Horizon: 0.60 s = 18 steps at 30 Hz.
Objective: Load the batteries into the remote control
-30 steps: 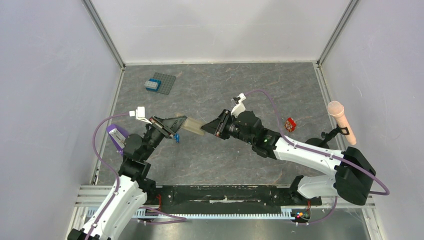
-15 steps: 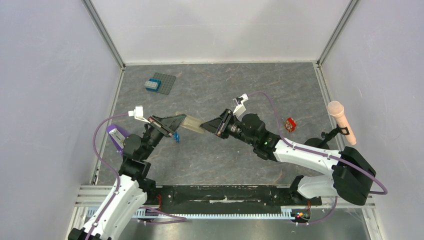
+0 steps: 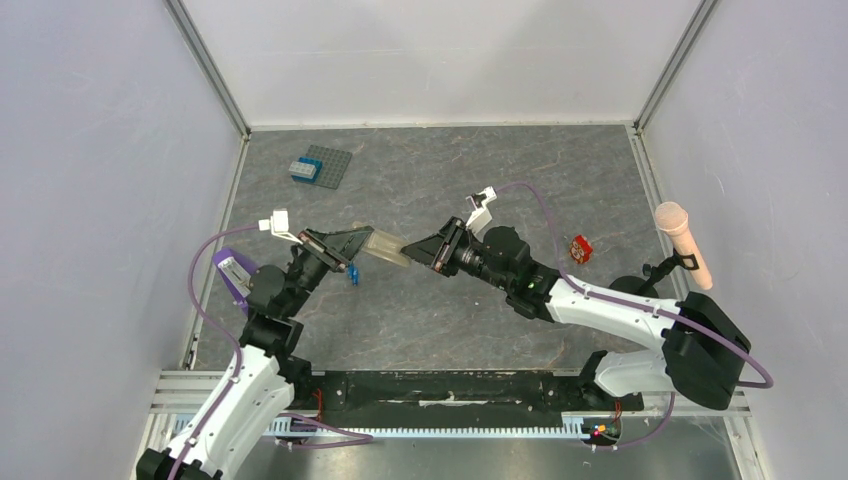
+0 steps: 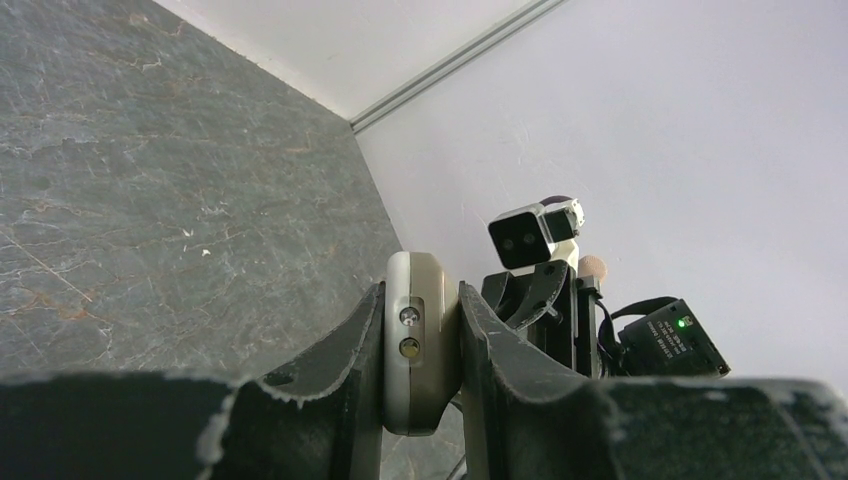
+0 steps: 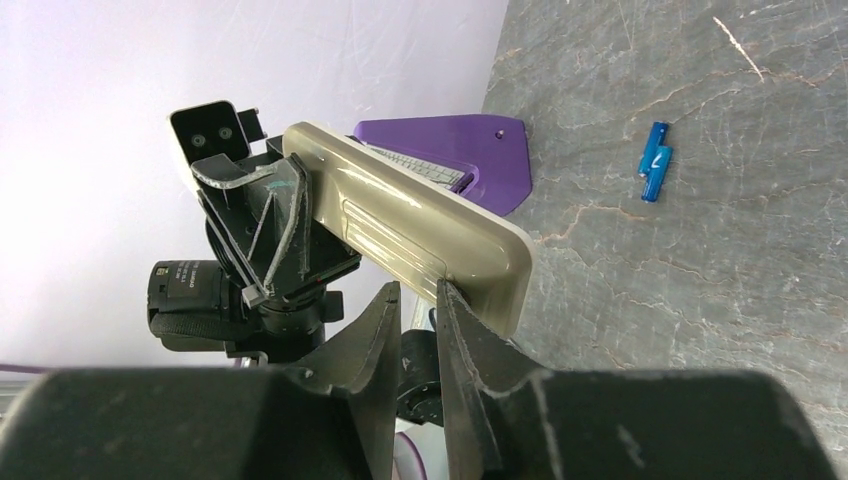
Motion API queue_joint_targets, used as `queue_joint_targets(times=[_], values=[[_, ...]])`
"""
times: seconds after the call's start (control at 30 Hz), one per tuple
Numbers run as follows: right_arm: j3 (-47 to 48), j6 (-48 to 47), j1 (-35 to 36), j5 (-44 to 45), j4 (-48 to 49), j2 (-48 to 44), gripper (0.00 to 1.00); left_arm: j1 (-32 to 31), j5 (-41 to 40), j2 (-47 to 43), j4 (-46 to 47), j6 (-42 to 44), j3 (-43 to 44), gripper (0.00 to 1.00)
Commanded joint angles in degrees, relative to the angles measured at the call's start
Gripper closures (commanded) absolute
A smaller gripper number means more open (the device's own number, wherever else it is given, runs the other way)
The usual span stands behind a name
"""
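Observation:
The remote control [image 3: 385, 247] hangs above the table between the two arms, its tan back showing. My left gripper [image 3: 360, 244] is shut on one end of it; the left wrist view shows the remote control [image 4: 422, 340] squeezed edge-on between both fingers. My right gripper [image 3: 414, 255] is at the other end, its jaws a narrow gap apart with nothing between them. One fingertip [image 5: 442, 290] touches the back of the remote control [image 5: 420, 215] near its end. The batteries [image 3: 353, 274], two small blue cells, lie together on the table below the left gripper; the batteries [image 5: 655, 160] also appear in the right wrist view.
A grey studded plate [image 3: 330, 160] with a blue brick [image 3: 302, 170] lies at the back left. A small red-and-white object [image 3: 581, 248] sits to the right, near a pink microphone [image 3: 683, 240] on a stand. Grey walls enclose three sides.
The right gripper has shifted slightly along the end of the remote. The left gripper still holds the remote in almost the same place.

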Motion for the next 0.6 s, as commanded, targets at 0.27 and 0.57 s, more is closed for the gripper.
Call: queue_joint_targets(times=[0.27,0.57], values=[[-0.7,-3.6,0.7,1.5,2.7,-4.3,0.76,-1.1,1.0,0.4,0.8,1.2,-0.7,0.98],[0.1,-6.6,0.6,8.9,-12.0,-8.3,0.41,-1.1,0.6,0.8,-0.1,0.1,0.7,0.98]])
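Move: The left gripper still holds the remote control, whose middle is roughly 3 cm to its right and 2 cm back, at its height. From the right hand, that middle lies some 5 cm to the left and 1 cm ahead, level with it, and the left fingertips about 9 cm left and 2 cm ahead. The batteries lie on the table some 13 cm left, 5 cm ahead and 21 cm below the right hand. From one fingertip resting at the battery cover's near end, ease the right gripper up about 2 cm and nearly as far to the right, slightly back, away from the remote's middle; tip its fingers up a little and spread them late. Keep the left grip on the remote control and sink it about 2 cm. ##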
